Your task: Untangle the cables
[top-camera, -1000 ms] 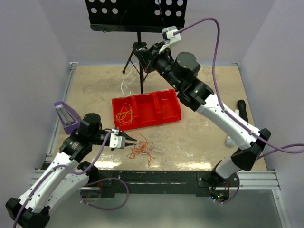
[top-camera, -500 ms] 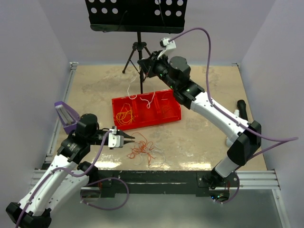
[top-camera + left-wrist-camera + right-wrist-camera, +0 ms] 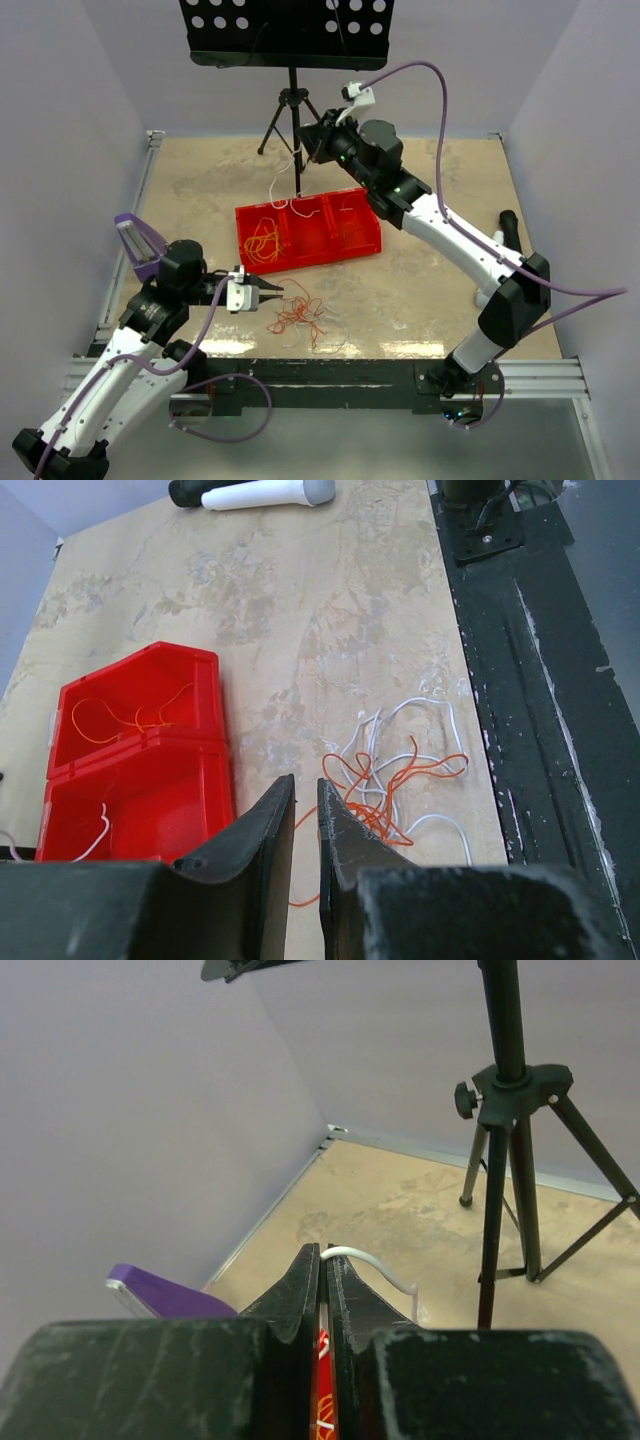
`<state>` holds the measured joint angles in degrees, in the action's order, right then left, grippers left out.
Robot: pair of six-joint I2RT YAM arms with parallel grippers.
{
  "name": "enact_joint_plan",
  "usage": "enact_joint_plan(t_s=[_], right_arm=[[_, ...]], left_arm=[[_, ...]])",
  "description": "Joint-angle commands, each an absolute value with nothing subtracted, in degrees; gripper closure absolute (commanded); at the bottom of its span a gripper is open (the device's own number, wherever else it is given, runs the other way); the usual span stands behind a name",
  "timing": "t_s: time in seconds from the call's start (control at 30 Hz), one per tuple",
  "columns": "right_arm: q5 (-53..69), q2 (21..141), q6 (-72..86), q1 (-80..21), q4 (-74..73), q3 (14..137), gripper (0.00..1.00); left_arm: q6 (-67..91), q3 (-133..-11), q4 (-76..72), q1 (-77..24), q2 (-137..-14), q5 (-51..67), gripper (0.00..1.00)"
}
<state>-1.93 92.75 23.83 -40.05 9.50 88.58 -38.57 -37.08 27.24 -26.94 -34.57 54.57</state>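
A clump of orange and white cables [image 3: 300,318] lies on the table near the front edge; it also shows in the left wrist view [image 3: 395,785]. My left gripper [image 3: 272,290] [image 3: 305,780] hovers just left of the clump, its jaws a narrow gap apart and empty. My right gripper [image 3: 306,142] [image 3: 323,1251] is raised beyond the red bin [image 3: 322,250] and is shut on a white cable [image 3: 283,181] [image 3: 385,1268], which hangs down toward the bin. Orange cables [image 3: 262,240] lie in the bin's left compartment, and more lie in the right one.
A black music stand on a tripod [image 3: 291,108] stands at the back, right beside my right gripper. A purple-topped object [image 3: 138,242] is at the left edge. A black and white cylinder [image 3: 503,228] lies at the right. A black rail [image 3: 330,372] runs along the front.
My right arm has come lower and closer over the bin's far side, still holding the white cable, whose hanging end has swung. My left gripper has barely moved.
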Motion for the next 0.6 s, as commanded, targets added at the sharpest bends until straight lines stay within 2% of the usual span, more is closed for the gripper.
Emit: enact_joint_plan(t_s=[0.0,0.23,0.57], right_arm=[[-5.4,94.0,23.8,-39.7,9.8,86.3,1.00],[-10.5,92.2,24.4,-39.7,10.0,79.3,1.00],[-13.5,99.9,24.3,-39.7,5.2,82.4,1.00]], left_arm=[[-38.1,-38.2,25.2,-26.4,-34.2,54.7,0.81],[-37.9,-38.1,24.6,-26.3,-34.5,54.6,0.81],[-37.0,-38.2,24.3,-26.0,-34.4,54.7,0.81]])
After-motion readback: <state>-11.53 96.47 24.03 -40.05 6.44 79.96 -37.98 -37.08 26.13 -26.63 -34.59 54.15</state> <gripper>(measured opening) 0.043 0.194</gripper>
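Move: The right hand, holding the white cable up, is about 36 cm above the red box's middle compartment, which lies roughly 2 cm ahead and in line sideways. The yellow cable in the left compartment is some 12 cm left of the hand and level fore-and-aft; the foot of the stand's front leg is about 10 cm ahead and 4 cm left. From the idle left hand, the middle compartment lies about 28 cm ahead, 6 cm right and 20 cm below. Keeping its shut pinch on the white cable, the right hand drops about 12 cm almost straight down towards the middle compartment of the red box, quickly at first and slower at the end, easing only a couple of centimetres forward and to the right. On the way the fingers, nearly level at first, tip down some 15 degrees and swing about 10 degrees clockwise, so the cable hangs over the compartment with the hand still well above the rim. ##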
